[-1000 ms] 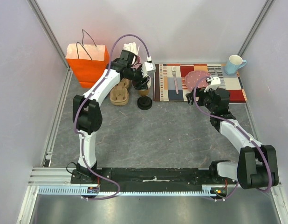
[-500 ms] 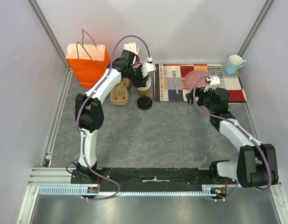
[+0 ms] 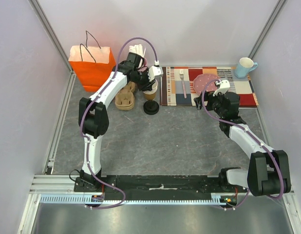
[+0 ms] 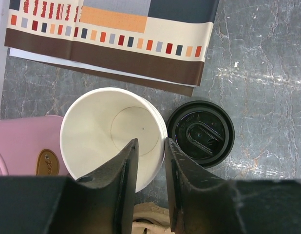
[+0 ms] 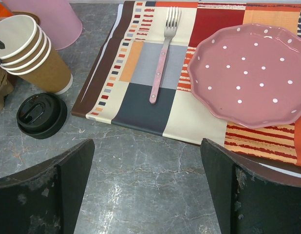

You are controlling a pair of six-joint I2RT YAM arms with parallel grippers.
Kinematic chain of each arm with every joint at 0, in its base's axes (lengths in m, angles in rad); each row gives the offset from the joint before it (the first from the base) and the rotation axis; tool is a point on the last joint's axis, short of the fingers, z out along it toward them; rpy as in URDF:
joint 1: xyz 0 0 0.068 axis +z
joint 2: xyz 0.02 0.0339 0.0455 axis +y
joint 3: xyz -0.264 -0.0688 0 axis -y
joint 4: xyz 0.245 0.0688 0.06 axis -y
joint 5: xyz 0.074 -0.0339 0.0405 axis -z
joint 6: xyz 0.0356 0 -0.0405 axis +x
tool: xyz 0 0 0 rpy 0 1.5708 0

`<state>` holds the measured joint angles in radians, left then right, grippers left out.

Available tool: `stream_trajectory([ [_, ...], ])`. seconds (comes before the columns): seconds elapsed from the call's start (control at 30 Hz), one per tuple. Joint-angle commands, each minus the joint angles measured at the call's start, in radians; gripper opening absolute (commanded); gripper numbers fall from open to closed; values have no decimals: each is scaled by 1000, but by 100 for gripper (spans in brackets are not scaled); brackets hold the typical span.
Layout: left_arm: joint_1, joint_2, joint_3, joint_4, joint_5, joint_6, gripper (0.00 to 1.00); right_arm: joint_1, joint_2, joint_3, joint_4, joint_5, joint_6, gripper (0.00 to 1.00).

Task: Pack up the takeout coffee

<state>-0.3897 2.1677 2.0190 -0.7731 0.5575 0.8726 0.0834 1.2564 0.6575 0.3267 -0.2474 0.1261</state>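
Note:
A stack of lidless brown paper cups [image 3: 150, 91] [image 4: 106, 131] [image 5: 28, 53] with cream rims stands left of the placemat. My left gripper [image 3: 151, 83] [image 4: 151, 141] straddles the top cup's rim, one finger inside and one outside, jaws narrow; whether they pinch the wall is unclear. A round black lid [image 3: 151, 107] [image 4: 200, 134] [image 5: 41, 115] lies on the table just beside the stack, with no cup body showing under it. The takeout coffee as a capped cup is out of view. My right gripper [image 3: 199, 101] [image 5: 146, 142] hovers wide open over bare table before the placemat, holding nothing.
An orange paper bag [image 3: 92, 66] stands at the back left, with a cardboard cup carrier [image 3: 125, 97] beside the stack. The striped placemat [image 3: 170, 95] carries a fork [image 3: 183, 82] and a pink dotted plate [image 3: 205, 80]. A pale blue mug [image 3: 245, 66] stands back right. A pink tumbler [image 4: 24, 146] adjoins the cups.
The left gripper has come down over the cup stack and its jaws have narrowed around the top rim. The right arm has stayed put.

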Motion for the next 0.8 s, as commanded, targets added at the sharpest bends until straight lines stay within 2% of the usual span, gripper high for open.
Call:
stream_trajectory([
  [0.0,-5,20,46,-17,1,46,33,4,1,36,26,-7,-13,98],
  [0.17,-6,21,46,-25,2,49,18,3,-2,34,25,-6,-14,98],
  [0.3,-9,21,46,-29,5,52,15,4,0,36,26,-6,-13,98],
  [0.37,-11,17,47,-29,10,49,2,4,-2,34,26,-7,-13,98],
  [0.6,-14,-34,49,-23,38,-27,2,4,-3,36,28,-21,1,98],
  [0.77,-12,-69,40,20,-37,-121,2,30,11,37,52,-33,41,98],
])
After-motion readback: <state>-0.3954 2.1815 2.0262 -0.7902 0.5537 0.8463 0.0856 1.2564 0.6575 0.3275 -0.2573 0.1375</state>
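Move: The cup stack is right at the left hand, its middle about 4 cm ahead, 1 cm to the right and 6 cm below, the open fingers straddling its near rim. The black lid lies some 3 cm back, 2 cm right and 11 cm down. The pink holder stands about 12 cm ahead and 5 cm left, the cup tray 5 cm ahead and 12 cm left. From the right hand the stack is roughly 25 cm left, 7 cm ahead and 8 cm lower. Sinking barely 1 cm at the near side of the cup stack, the left hand closes its part-open fingers almost fully, one inside the white cup and the other outside towards the lid, and pinches the thin cup wall just at the rim. It then stays there with the grip kept, its wrist all but still. ##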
